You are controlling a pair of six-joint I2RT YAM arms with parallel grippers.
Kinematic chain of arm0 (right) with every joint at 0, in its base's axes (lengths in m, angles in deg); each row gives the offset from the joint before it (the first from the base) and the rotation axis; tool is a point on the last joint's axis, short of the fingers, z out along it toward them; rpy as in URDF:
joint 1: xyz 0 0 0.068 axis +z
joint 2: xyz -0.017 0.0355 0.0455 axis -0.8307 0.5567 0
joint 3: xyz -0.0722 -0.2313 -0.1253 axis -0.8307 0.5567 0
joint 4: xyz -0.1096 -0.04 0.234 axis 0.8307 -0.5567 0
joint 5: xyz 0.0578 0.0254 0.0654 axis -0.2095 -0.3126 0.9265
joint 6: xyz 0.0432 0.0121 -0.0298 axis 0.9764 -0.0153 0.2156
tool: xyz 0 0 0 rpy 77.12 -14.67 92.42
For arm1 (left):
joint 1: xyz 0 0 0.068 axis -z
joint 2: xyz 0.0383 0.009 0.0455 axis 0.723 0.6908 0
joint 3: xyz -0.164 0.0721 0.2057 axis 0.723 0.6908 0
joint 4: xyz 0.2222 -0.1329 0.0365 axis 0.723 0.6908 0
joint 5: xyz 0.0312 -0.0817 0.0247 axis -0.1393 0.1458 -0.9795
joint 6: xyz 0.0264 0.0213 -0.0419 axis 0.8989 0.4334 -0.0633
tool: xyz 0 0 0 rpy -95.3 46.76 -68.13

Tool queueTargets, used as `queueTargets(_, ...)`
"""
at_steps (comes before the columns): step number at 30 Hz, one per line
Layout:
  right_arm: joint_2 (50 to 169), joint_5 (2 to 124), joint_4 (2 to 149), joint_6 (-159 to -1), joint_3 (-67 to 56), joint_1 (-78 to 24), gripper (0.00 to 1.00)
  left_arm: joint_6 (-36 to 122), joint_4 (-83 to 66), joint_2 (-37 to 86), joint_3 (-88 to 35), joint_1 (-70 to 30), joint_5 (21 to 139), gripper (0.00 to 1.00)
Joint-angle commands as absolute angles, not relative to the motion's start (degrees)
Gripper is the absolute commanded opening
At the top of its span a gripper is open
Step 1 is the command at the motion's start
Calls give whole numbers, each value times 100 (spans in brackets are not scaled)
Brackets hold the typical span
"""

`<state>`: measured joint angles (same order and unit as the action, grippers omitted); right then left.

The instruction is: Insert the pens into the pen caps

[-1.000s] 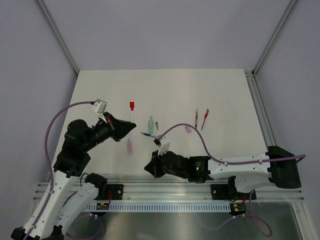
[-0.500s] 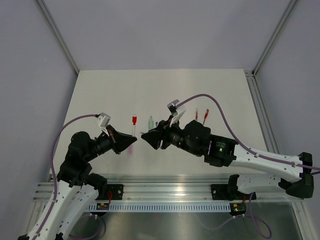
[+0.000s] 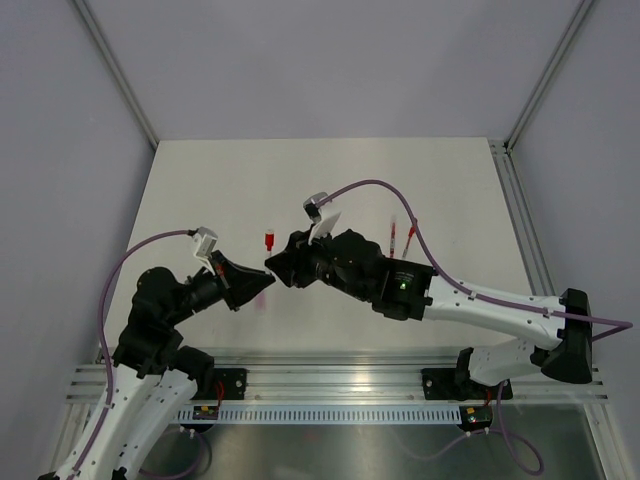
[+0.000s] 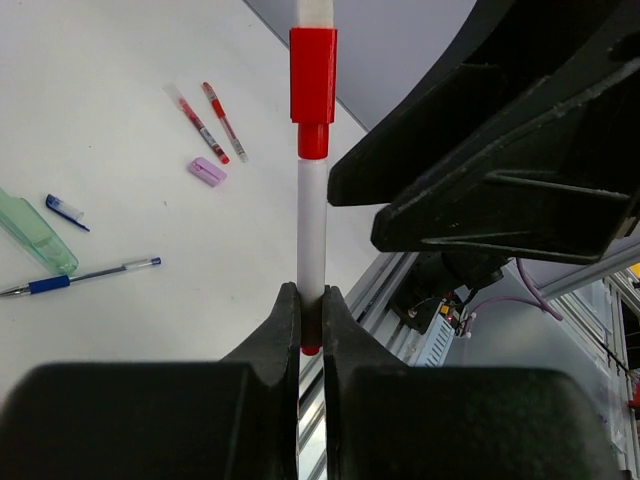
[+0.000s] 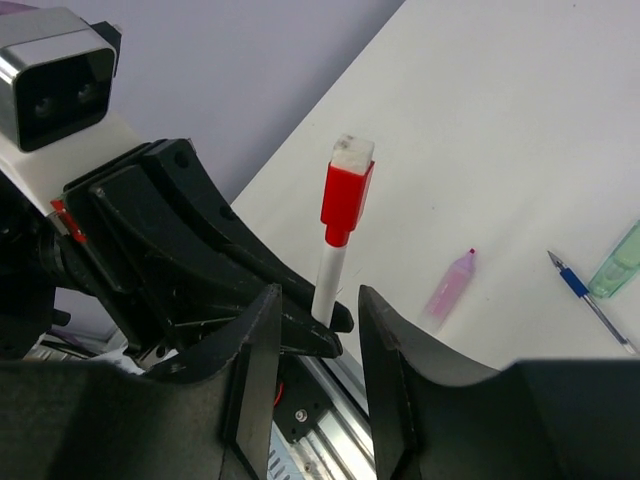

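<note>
My left gripper [image 4: 311, 312] is shut on the lower end of a white pen [image 4: 312, 225], which it holds upright. A red cap [image 4: 313, 88] sits on the pen's upper part, seen from above as the red cap [image 3: 270, 240]. My right gripper [image 5: 318, 335] is open, its fingers [image 5: 255, 370] standing on either side of the pen [image 5: 330, 270] below the red cap [image 5: 346, 200] without touching it. From above, the left gripper [image 3: 262, 281] and right gripper [image 3: 276, 266] meet tip to tip. On the table lie two red pens [image 4: 205, 122], a blue pen [image 4: 85, 277], a pink cap [image 4: 207, 171] and a green highlighter [image 4: 35, 235].
An uncapped pink highlighter lies on the table just in front of the grippers. A tiny blue cap [image 4: 66, 209] rests near the green highlighter [image 5: 620, 258]. The aluminium rail [image 3: 340, 385] runs along the near edge. The right arm's cable [image 3: 375, 186] loops over the table's middle.
The right arm swung from the near edge up and left to the left gripper's pen, and its jaws opened. The left gripper shifted slightly nearer with the pen.
</note>
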<state>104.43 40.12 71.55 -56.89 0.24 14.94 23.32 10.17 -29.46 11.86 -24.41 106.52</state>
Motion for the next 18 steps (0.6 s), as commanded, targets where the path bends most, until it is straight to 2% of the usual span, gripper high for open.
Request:
queueTargets(1, 10594, 4027, 7432, -5666, -336, 1379, 39, 2253, 673, -3027, 1235, -2451, 10870, 0)
queueTargets(9, 10832, 4018, 7511, -5446, -345, 1238, 24, 2244, 681, -3089, 1244, -2442, 10835, 0)
queueTargets(13, 10840, 3957, 7476, -5384, -302, 1151, 12, 2288, 699, -3054, 1183, -2451, 10799, 1)
queueTargets(15, 10814, 3966, 7494, -5323, -214, 1089, 2, 2341, 821, -3045, 1148, -2451, 10712, 16)
queueTargets(17, 10744, 4080, 7433, -5253, -143, 897, 0, 2463, 1032, -3063, 1078, -2451, 10545, 33)
queueTargets(18, 10718, 4141, 7415, -5226, -56, 791, 0, 2647, 1312, -3071, 964, -2451, 10362, 46)
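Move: The red-capped marker stands upright in my left hand, which holds the barrel's bottom end, so the marker's middle is about 5 cm straight above that hand. From my open right hand, its middle is roughly 3 cm ahead and 1 cm left, about level. On the table some 20 cm below my left hand, the pink marker lies about 12 cm ahead and 5 cm left, and the blue pen about 19 cm ahead and 6 cm right. I ease my right hand about 2.5 cm forward and slightly left, onto the upright marker, closing its fingers until they pinch the barrel just under the red cap. My left hand stays in place round the bottom end and, once the right has nearly shut, opens its fingers and lets go. ##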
